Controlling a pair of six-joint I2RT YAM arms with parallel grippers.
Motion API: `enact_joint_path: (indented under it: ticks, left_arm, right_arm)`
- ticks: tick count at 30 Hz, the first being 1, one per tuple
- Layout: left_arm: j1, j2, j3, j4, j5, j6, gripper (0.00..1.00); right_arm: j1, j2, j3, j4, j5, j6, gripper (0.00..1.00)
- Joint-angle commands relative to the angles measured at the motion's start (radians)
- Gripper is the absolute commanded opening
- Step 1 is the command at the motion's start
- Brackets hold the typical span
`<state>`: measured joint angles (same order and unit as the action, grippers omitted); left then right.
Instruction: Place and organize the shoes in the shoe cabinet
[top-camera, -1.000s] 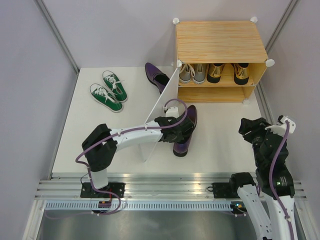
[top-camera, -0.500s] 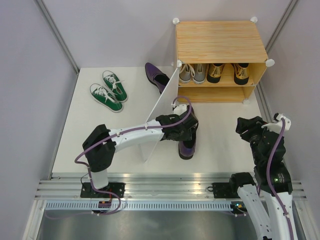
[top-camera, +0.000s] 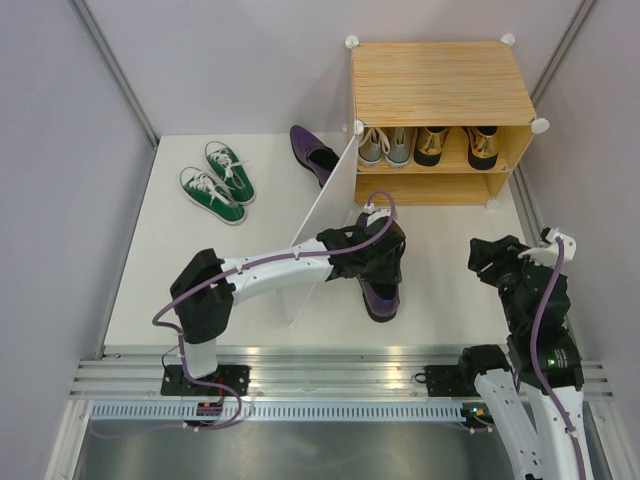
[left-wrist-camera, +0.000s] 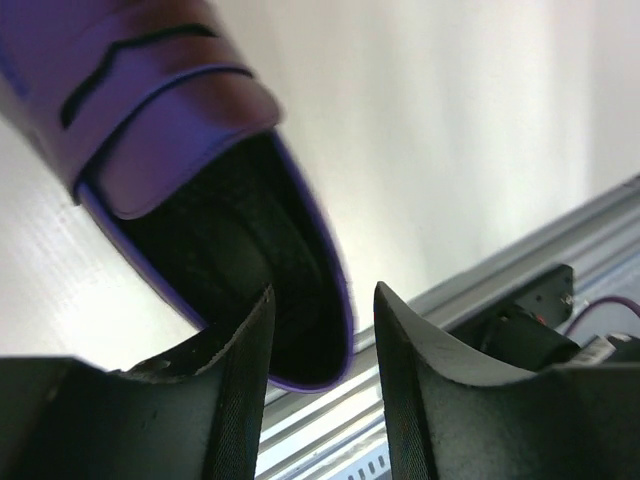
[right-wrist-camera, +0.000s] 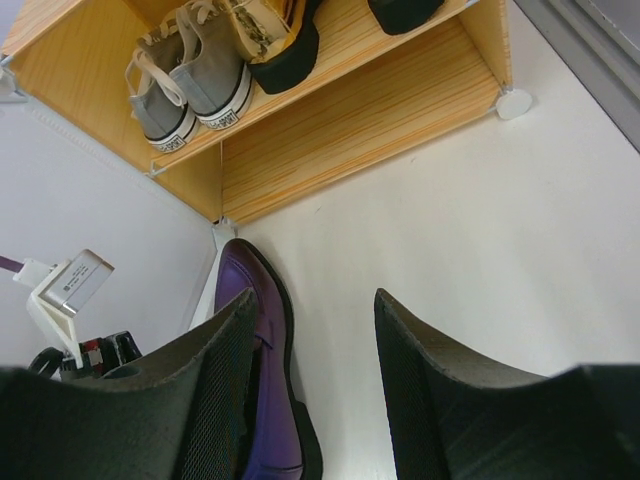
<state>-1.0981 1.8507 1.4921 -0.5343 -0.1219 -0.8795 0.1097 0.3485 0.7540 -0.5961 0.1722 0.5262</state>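
Observation:
One glossy purple shoe lies on the table in front of the shoe cabinet; it also shows in the left wrist view and the right wrist view. My left gripper hovers over its heel, open, with the heel rim just beyond the fingers and not pinched. The other purple shoe lies left of the cabinet. Green sneakers sit at the far left. Grey sneakers and gold shoes stand on the upper shelf. My right gripper is open over bare table.
The cabinet's white door panel swings out toward the front, beside my left forearm. The lower shelf holds nothing. Grey walls close in both sides, and a metal rail runs along the near edge.
My left gripper has opened and let go of the purple shoe, which now lies farther right with its heel toward me. The right gripper drifted slightly left.

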Motion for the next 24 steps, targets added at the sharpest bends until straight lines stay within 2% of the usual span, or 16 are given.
enact_joint_path:
  ticks: [1, 7, 12, 15, 17, 18, 20, 22, 24]
  left_arm:
    - [-0.013, -0.053, 0.054, 0.065, 0.056, 0.1, 0.5]
    - [-0.006, -0.163, 0.092, -0.016, -0.004, 0.201, 0.52]
    - [-0.006, -0.281, 0.189, -0.116, -0.042, 0.344, 0.53]
    - [-0.005, -0.369, 0.269, -0.147, -0.108, 0.427, 0.57]
    - [-0.003, -0.412, 0.299, -0.159, -0.182, 0.474, 0.61]
    - [-0.003, -0.462, 0.3, -0.164, -0.259, 0.516, 0.68]
    - [0.012, -0.505, 0.292, -0.18, -0.339, 0.542, 0.74]
    - [0.039, -0.562, 0.266, -0.2, -0.404, 0.567, 0.82]
    - [0.121, -0.596, 0.238, -0.24, -0.398, 0.562, 0.83]
  right_arm:
    - [0.004, -0.013, 0.021, 0.01, -0.022, -0.038, 0.56]
    - [0.004, -0.028, 0.005, -0.007, -0.088, -0.058, 0.64]
    - [0.002, -0.037, -0.036, -0.002, -0.339, -0.097, 0.77]
    - [0.004, -0.028, -0.048, -0.005, -0.425, -0.086, 0.83]
    - [0.004, -0.02, -0.062, -0.008, -0.471, -0.057, 0.89]
    - [0.002, -0.013, -0.085, -0.007, -0.52, -0.028, 0.91]
    - [0.004, -0.013, -0.116, 0.021, -0.562, -0.008, 0.98]
    - [0.002, -0.023, -0.156, 0.035, -0.592, 0.006, 0.98]
    - [0.002, -0.028, -0.191, 0.054, -0.603, 0.011, 0.98]
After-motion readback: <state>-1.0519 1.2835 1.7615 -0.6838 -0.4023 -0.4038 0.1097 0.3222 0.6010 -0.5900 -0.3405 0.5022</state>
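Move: The near purple shoe's middle lies about 5 cm ahead of the left gripper, 2 cm to its left and 8 cm below. The open cabinet door stands some 14 cm to the left and 5 cm ahead, and the far purple shoe beyond that door is roughly 32 cm ahead and 15 cm left. From the right gripper, the near purple shoe is about 24 cm left, 5 cm ahead and 23 cm down, and the lower shelf is 25 cm ahead, 11 cm left. Lift the left gripper away from the near purple shoe's heel, some 30 cm up, then carry it left over the cabinet door too, tipping the fingers up about 40 degrees and opening wide. Meanwhile bring the empty right gripper leftward and down towards that shoe, swinging it about 30 degrees counter-clockwise, easing slightly back and opening fully. ##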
